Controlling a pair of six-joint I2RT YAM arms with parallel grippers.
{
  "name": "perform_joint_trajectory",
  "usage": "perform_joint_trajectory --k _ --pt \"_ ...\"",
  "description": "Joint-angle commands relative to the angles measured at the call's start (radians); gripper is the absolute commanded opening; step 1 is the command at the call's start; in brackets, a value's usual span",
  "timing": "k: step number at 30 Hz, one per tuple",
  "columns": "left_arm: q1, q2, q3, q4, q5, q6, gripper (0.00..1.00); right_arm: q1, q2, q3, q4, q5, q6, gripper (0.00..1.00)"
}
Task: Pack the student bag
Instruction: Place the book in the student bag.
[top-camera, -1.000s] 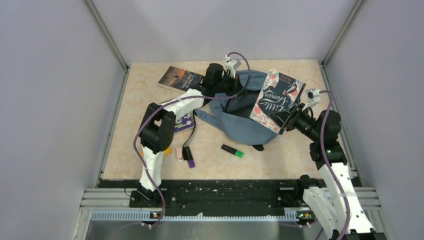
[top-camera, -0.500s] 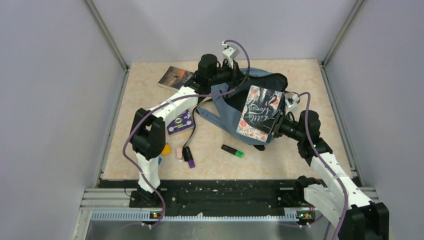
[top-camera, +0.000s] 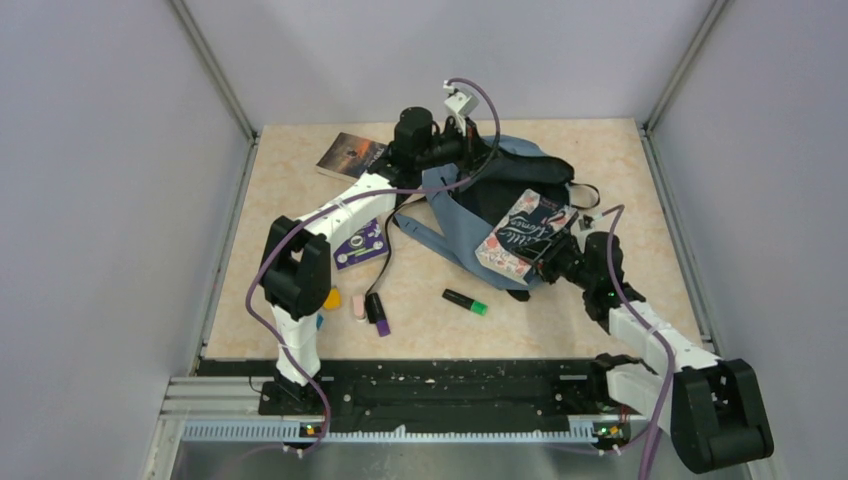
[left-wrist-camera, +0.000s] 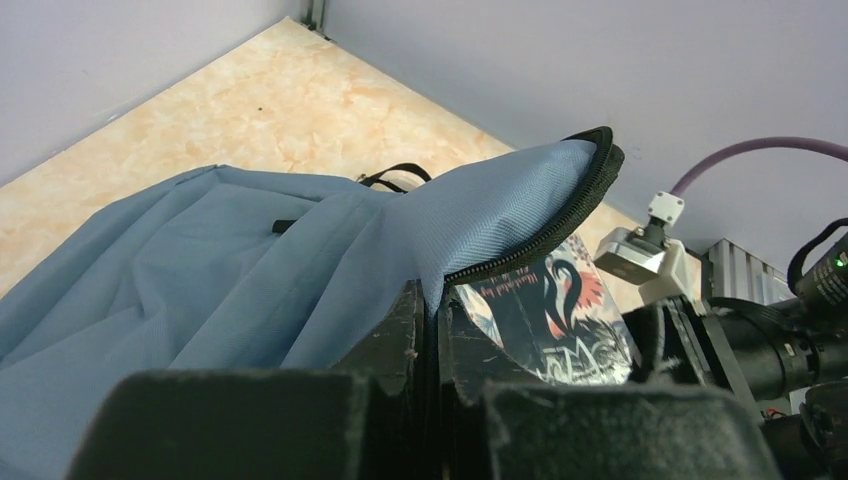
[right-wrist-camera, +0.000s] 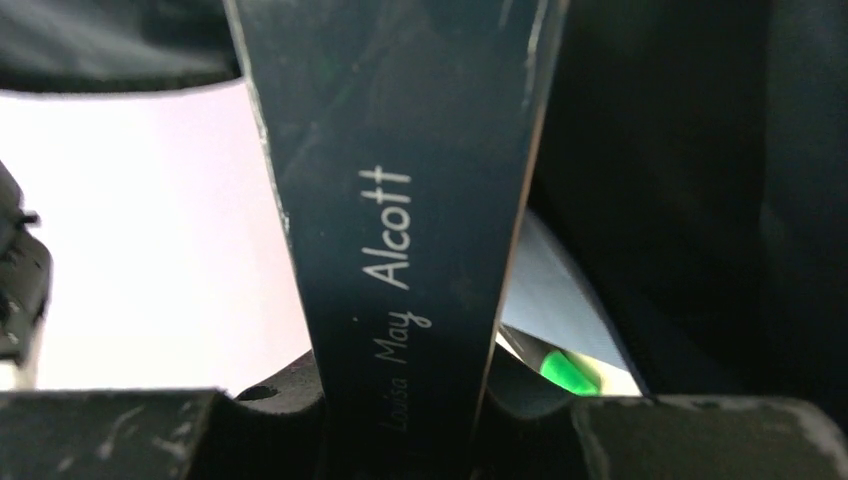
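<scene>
The student bag (top-camera: 462, 205), slate-blue with black straps, lies at the back middle of the table, its dark opening facing right. My left gripper (top-camera: 480, 152) is shut on the zipper edge of the bag's flap (left-wrist-camera: 520, 215) and holds it raised; the pinch shows in the left wrist view (left-wrist-camera: 432, 320). My right gripper (top-camera: 548, 252) is shut on a dark floral book (top-camera: 522, 235), tilted over the bag's right side by the opening. Its spine (right-wrist-camera: 400, 230) fills the right wrist view between the jaws (right-wrist-camera: 400, 400). The cover (left-wrist-camera: 550, 310) shows under the lifted flap.
A second book (top-camera: 350, 153) lies at the back left. A purple card (top-camera: 360, 243), a pink eraser (top-camera: 358, 305), a purple-capped marker (top-camera: 377, 312) and a green-capped highlighter (top-camera: 466, 301) are scattered in front of the bag. Enclosure walls surround the table.
The right arm has swung the book left and down, from higher up over the bag's right part to low over its opening. The left gripper lifted the flap and then held still.
</scene>
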Motion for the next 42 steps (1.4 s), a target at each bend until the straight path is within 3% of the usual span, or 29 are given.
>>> perform_joint_trajectory --k 1,8,15,19,33,42 --pt "0.002 -0.090 -0.011 0.163 0.053 0.005 0.00 0.007 0.024 0.019 0.223 0.114 0.178 0.00" --pt "0.006 -0.093 -0.049 0.200 0.122 0.008 0.00 0.001 0.129 -0.010 0.414 0.212 0.404 0.00" --pt "0.005 -0.094 -0.072 0.222 0.151 0.007 0.00 0.000 0.213 0.047 0.549 0.273 0.511 0.00" --pt "0.004 -0.100 -0.085 0.242 0.166 -0.020 0.00 0.011 0.240 0.104 0.436 0.347 0.475 0.00" --pt "0.007 -0.054 -0.037 0.282 0.186 -0.119 0.00 0.071 0.620 0.248 0.608 0.444 0.427 0.00" --pt "0.036 -0.010 0.028 0.251 0.295 -0.162 0.00 0.080 0.723 0.368 0.582 0.335 0.359 0.00"
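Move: The right hand still grips the book; the middle of the bag's open mouth lies about 16 cm ahead, 3 cm to its left and some 7 cm below. The green highlighter lies about 9 cm back, 15 cm left and 13 cm below the right hand, the strap loop some 16 cm ahead and 13 cm right. The left hand still pinches the bag's rim, with the mouth's middle about 12 cm right, 3 cm back and 20 cm below. Forward over the near edge and into the bag's mouth, the right hand carries the gripped book about 15 cm, nearly level at first while turning some 25 degrees clockwise and rolling left side up, then dipping about 5 cm before pushing farther in. The left hand keeps its pinch on the rim, easing back about 3 cm and turning slightly clockwise. ##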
